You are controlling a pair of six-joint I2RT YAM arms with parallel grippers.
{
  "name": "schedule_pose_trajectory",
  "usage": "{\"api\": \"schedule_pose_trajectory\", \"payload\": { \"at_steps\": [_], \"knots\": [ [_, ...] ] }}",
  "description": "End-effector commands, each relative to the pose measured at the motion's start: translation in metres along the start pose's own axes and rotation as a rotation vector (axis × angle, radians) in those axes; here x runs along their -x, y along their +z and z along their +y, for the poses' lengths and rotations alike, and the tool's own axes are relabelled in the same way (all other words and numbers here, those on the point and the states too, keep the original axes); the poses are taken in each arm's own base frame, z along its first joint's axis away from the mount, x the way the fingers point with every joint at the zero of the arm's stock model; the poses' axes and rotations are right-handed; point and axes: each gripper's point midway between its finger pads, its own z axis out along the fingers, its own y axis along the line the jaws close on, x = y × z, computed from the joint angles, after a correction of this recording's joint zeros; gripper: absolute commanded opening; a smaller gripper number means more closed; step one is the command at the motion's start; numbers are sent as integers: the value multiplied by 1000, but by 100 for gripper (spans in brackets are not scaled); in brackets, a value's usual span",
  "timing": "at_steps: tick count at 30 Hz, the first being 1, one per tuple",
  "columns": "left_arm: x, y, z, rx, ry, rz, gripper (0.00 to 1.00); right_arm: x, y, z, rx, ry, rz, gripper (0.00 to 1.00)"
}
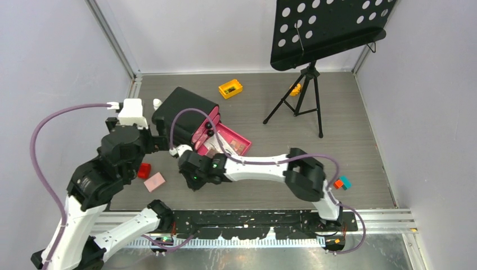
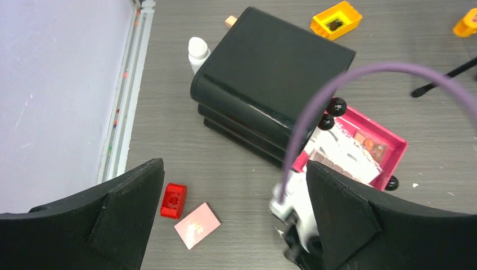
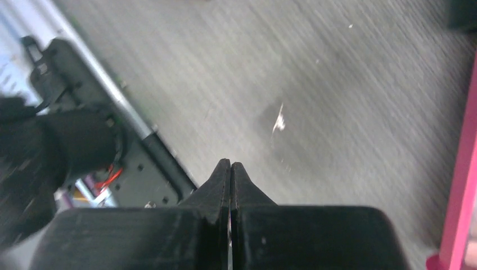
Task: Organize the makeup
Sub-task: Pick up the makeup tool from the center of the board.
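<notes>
The black chest [image 1: 183, 109] stands at the back left with a pink drawer [image 1: 238, 136] pulled out. In it lie brown palettes [image 2: 371, 143] and a white card [image 2: 346, 152]. A red block [image 2: 173, 200] and a flat pink case [image 2: 197, 225] lie on the table in front of the chest. My left gripper [image 2: 233, 169] hangs above them, open and empty. A white bottle [image 2: 198, 50] stands behind the chest. My right gripper [image 3: 230, 163] is shut on nothing, over bare table beside the drawer's edge [image 3: 464, 185].
A black perforated music stand [image 1: 326, 28] on a tripod [image 1: 306, 101] stands at the back right. A yellow block [image 1: 230, 88] and a small yellow thing [image 1: 295, 89] lie near it. Orange and teal blocks [image 1: 341, 183] sit at the right front. The right arm's purple cable [image 2: 360, 79] crosses the left wrist view.
</notes>
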Motion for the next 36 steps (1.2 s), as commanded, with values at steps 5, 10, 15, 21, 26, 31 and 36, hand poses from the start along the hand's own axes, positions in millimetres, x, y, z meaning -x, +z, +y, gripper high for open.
{"api": "schedule_pose_trajectory", "payload": {
  "at_steps": [5, 10, 15, 21, 26, 31, 36],
  "knots": [
    [-27, 34, 8, 217, -134, 42, 100, 27, -108, -1, -9, 2, -276, 0],
    [-75, 49, 13, 284, -270, 129, 100, 31, -163, -26, -98, 35, -377, 0],
    [-146, 81, 23, 334, -418, 307, 100, 29, -204, -40, -128, 27, -434, 0],
    [-198, 87, 42, 443, -675, 326, 100, 19, -229, -54, -162, 34, -441, 0],
    [-241, 92, 59, 608, -756, 355, 100, 9, -230, -55, -149, 40, -425, 0],
    [-267, 105, 75, 690, -766, 436, 100, 2, -221, -54, -147, 26, -379, 0],
    [-285, 113, 90, 752, -760, 490, 100, 0, -213, -51, -136, 8, -351, 0]
  ]
}}
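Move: Below the left hand lies the flat pink makeup tool, about 35 cm down, some 8 cm to its left and 2 cm back. The red block touches on its far-left side, about 12 cm left of the hand and 2 cm ahead; the black organizer stands about 17 cm ahead and 3 cm right. From the right hand the pink tool lies about 14 cm left, 2 cm ahead and 6 cm lower. Dropping some 30 cm, the left hand swings about 9 cm left towards the pink makeup tool and tips its fingers from level-forward to steeply down, turning counter-clockwise as it goes, jaws wide open throughout. Meanwhile the right hand, empty and shut, clears off to the right by about 17 cm and rises some 14 cm, away from the tool. ##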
